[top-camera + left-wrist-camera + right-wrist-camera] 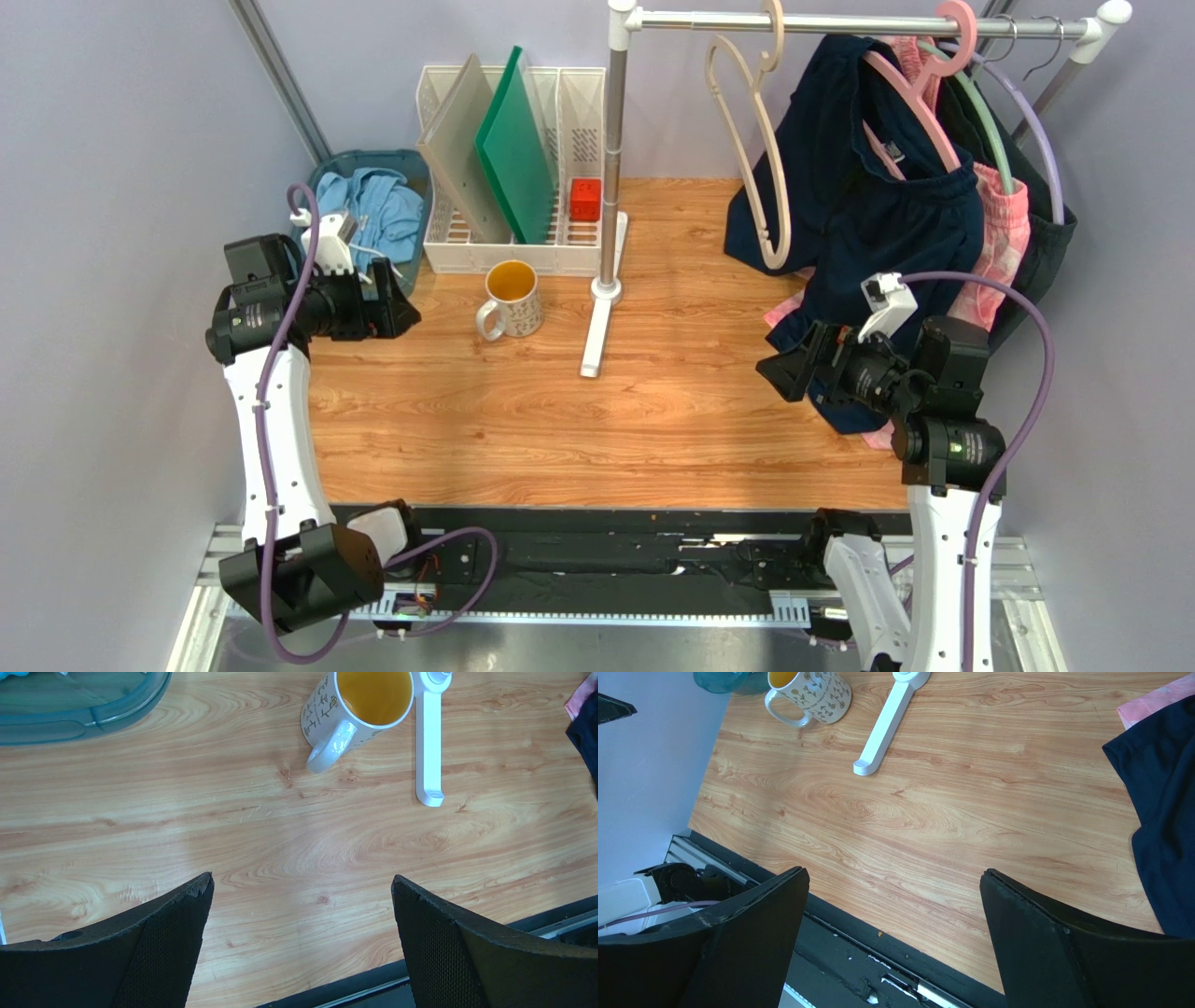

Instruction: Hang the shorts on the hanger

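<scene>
The sky-blue shorts (379, 203) lie bunched in a teal basket (407, 165) at the back left of the table. From the rail (842, 21) hangs the pale beige hanger (751, 140), bare, just left of a navy garment. My left gripper (400, 311) hovers in front of the basket, open and with nothing in it; in the left wrist view its fingers (302, 880) stand wide over bare wood. My right gripper (786, 367) is open too, raised at the right near the navy cloth, and in the right wrist view (894, 873) it spans the table's front edge.
A mug (512, 298) with a yellow inside stands by the white foot (601, 329) of the rail stand. A white dish rack (512, 168) holds boards and a red block (585, 199). A navy garment (856, 210) and a pink garment (1003, 238) hang on other hangers at the right.
</scene>
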Controlling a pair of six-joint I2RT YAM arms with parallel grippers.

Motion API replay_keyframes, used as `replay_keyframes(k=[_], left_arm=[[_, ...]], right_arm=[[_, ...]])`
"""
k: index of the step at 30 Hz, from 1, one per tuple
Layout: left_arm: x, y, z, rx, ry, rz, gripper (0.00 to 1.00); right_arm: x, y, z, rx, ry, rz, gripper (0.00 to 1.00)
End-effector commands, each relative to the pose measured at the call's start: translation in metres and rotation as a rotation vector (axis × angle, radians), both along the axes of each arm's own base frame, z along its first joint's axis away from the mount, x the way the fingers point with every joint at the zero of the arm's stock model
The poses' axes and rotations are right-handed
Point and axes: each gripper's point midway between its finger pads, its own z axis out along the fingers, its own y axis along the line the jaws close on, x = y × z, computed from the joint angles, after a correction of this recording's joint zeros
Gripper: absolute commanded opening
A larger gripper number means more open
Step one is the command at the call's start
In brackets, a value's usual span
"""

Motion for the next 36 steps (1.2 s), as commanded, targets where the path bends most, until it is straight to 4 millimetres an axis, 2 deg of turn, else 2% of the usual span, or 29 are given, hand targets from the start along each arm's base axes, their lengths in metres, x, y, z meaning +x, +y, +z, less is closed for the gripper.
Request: replay_keyframes(k=[1,8,10,12,15,16,18,19,20,21,22,23,26,27,28,29,30,31,32,34,36], left_arm=[[0.004,0.002,0.02,0.011,-0.057,0.008,0.99],[0.006,0.005,0.02,0.021,-0.055,0.028,0.99],[0.013,0.011,0.028,0.035,-0.071,0.05,0.99],[0.027,0.02,0.03,0.044,-0.062,0.072,0.99],[0.061,0.041,0.042,0.077,-0.069,0.123,1.0],[0.081,0.051,0.049,0.086,-0.075,0.134,0.99],[0.104,0.065,0.053,0.102,-0.077,0.169,0.99],[0.126,0.075,0.054,0.106,-0.077,0.178,0.99],[0.137,0.086,0.051,0.128,-0.066,0.216,1.0],[0.151,0.096,0.064,0.139,-0.095,0.253,0.99],[0.171,0.107,0.038,0.142,-0.036,0.267,0.99],[0.181,0.114,0.032,0.136,-0.015,0.296,0.99],[0.23,0.132,-0.007,0.122,0.038,0.301,0.98],[0.238,0.137,-0.015,0.126,0.045,0.306,0.98],[0.248,0.141,-0.011,0.134,0.02,0.301,0.98],[0.26,0.145,-0.036,0.134,0.054,0.299,0.98],[0.265,0.153,-0.044,0.151,0.063,0.321,0.98],[0.274,0.159,-0.04,0.168,0.036,0.327,0.98],[0.282,0.163,-0.064,0.172,0.07,0.327,0.98],[0.292,0.173,-0.085,0.216,0.09,0.331,0.98],[0.295,0.18,-0.098,0.268,0.106,0.327,0.99]], right_arm=[[0.007,-0.002,0.003,0.003,-0.026,-0.015,1.0],[0.006,-0.002,0.003,0.007,-0.026,-0.023,1.0],[0.008,-0.003,0.0,0.019,-0.004,-0.042,1.0],[0.012,-0.006,-0.002,0.028,0.018,-0.08,1.0],[0.019,-0.012,-0.008,0.064,0.085,-0.156,1.0],[0.021,-0.014,-0.009,0.075,0.102,-0.18,1.0],[0.025,-0.019,-0.015,0.067,0.141,-0.219,1.0],[0.025,-0.02,-0.017,0.065,0.149,-0.223,1.0],[0.026,-0.02,-0.017,0.066,0.149,-0.223,1.0],[0.027,-0.02,-0.017,0.067,0.144,-0.222,1.0],[0.027,-0.02,-0.017,0.066,0.138,-0.223,1.0],[0.028,-0.02,-0.016,0.065,0.124,-0.219,1.0],[0.028,-0.019,-0.019,0.062,0.12,-0.207,1.0],[0.028,-0.018,-0.02,0.064,0.127,-0.202,1.0],[0.027,-0.017,-0.021,0.057,0.123,-0.188,1.0],[0.026,-0.017,-0.02,0.053,0.123,-0.183,1.0],[0.027,-0.017,-0.02,0.051,0.125,-0.179,1.0],[0.027,-0.017,-0.019,0.045,0.119,-0.179,1.0],[0.027,-0.018,-0.019,0.041,0.115,-0.177,1.0],[0.028,-0.018,-0.02,0.042,0.122,-0.179,1.0],[0.029,-0.018,-0.022,0.043,0.131,-0.181,1.0]])
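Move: The left hand is aimed at the light-blue shorts in the teal bin, about 29 cm ahead of it, 13 cm to its left and 18 cm below. From that hand, the mug stands roughly 14 cm ahead and 14 cm right, and the white dish rack some 33 cm ahead and 14 cm right, both well below. From the right hand, the shorts lie about 38 cm ahead, 68 cm left and 19 cm lower. Left hand sweeps forward-left about 30 cm, then dives over the shorts, fingers open; right hand sinks 3 cm, turning clockwise. ##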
